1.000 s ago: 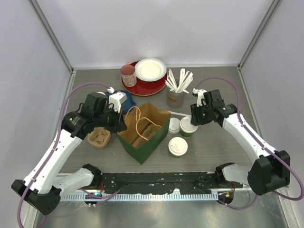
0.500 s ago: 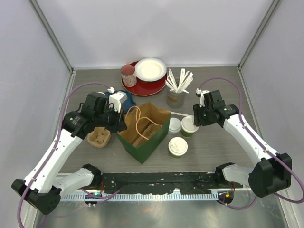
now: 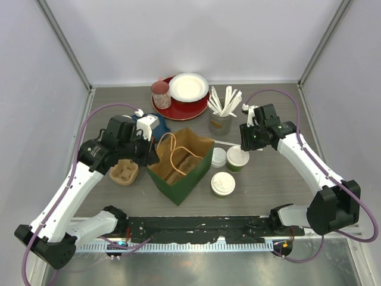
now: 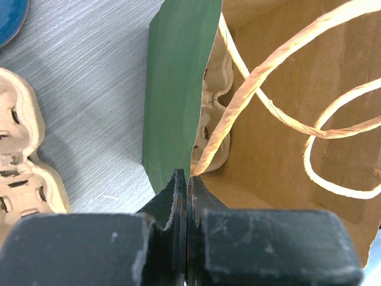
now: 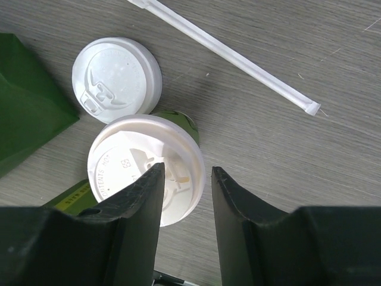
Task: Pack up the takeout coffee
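Three takeout coffee cups with white lids stand right of the green paper bag point(image 3: 178, 179): one point(image 3: 237, 157), one point(image 3: 219, 156) and one point(image 3: 222, 183). My right gripper point(image 3: 244, 146) hovers open just over the first cup point(image 5: 143, 170). One finger point(image 5: 140, 196) is over its lid and the other is over bare table, gripping nothing. A second lidded cup point(image 5: 116, 71) stands beyond it. My left gripper point(image 3: 152, 156) is shut on the bag's left rim point(image 4: 175, 119), holding the bag open. A cardboard insert point(image 4: 213, 89) and twine handles show inside.
A wrapped straw point(image 5: 232, 56) lies on the table behind the cups. A cardboard cup carrier point(image 3: 124, 173) sits left of the bag, with a blue object point(image 3: 149, 125) behind it. At the back are a red plate point(image 3: 169, 110), a pink cup point(image 3: 161, 94) and a stirrer holder point(image 3: 221, 119).
My right gripper has drawn back from the cup, a little toward the far side, jaws still apart. The left arm and the bag have not moved.
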Action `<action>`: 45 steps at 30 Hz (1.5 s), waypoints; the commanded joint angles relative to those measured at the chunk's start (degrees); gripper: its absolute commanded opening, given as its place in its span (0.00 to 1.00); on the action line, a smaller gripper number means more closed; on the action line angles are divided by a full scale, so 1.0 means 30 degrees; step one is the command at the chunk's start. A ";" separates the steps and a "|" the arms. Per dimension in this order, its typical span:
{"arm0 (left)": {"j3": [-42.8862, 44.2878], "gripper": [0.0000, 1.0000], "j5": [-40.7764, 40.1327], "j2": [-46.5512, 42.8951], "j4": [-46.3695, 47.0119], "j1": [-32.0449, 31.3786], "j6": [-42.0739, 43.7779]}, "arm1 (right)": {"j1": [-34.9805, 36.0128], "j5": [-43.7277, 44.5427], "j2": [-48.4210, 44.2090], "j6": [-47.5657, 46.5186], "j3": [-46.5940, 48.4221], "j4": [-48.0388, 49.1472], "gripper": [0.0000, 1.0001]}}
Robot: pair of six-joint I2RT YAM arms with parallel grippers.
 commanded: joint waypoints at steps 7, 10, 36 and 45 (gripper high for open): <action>0.0277 0.00 0.0235 -0.0070 0.0711 -0.0069 0.0301 | -0.0494 -0.1595 0.0091 -0.0646 -0.0597 0.0631 0.38; 0.0306 0.00 0.0205 -0.0041 0.0710 -0.0040 0.0360 | -0.0581 -0.1565 -0.0173 -0.0529 -0.1007 0.0514 0.34; 0.0365 0.00 0.0410 0.0193 0.0886 -0.0040 0.0301 | -0.0758 0.0013 -0.2282 0.1082 0.0338 -0.1828 0.01; 0.0482 0.00 0.0527 0.0310 0.0887 -0.0040 0.0594 | -0.0700 0.1364 -0.2458 0.1463 0.4962 -0.5664 0.01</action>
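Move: The lidded cup the open right hand goes for has its middle some 3 cm left, 2 cm back and 7 cm below; the fingers straddle its lid's right edge. From this hand the second cup is about 13 cm back and 9 cm left, the loose lid 11 cm left and 1 cm ahead, and the wrapped straw 9 cm ahead and 1 cm left, the latter two 12–13 cm lower. The first cup lies about 33 cm right of the left hand, 7 cm ahead and 16 cm below. The right hand sinks about 2.5 cm while easing back a couple of centimetres, its fingers closing from nearly half open until they pinch the right-hand edge of the cup's lid. Still shut on that edge, it then rises about 7 cm and drifts some 2 cm to the right, bringing the cup up and away from the loose lid, while the left hand stays put, keeping its pinch on the paper bag's rim. ##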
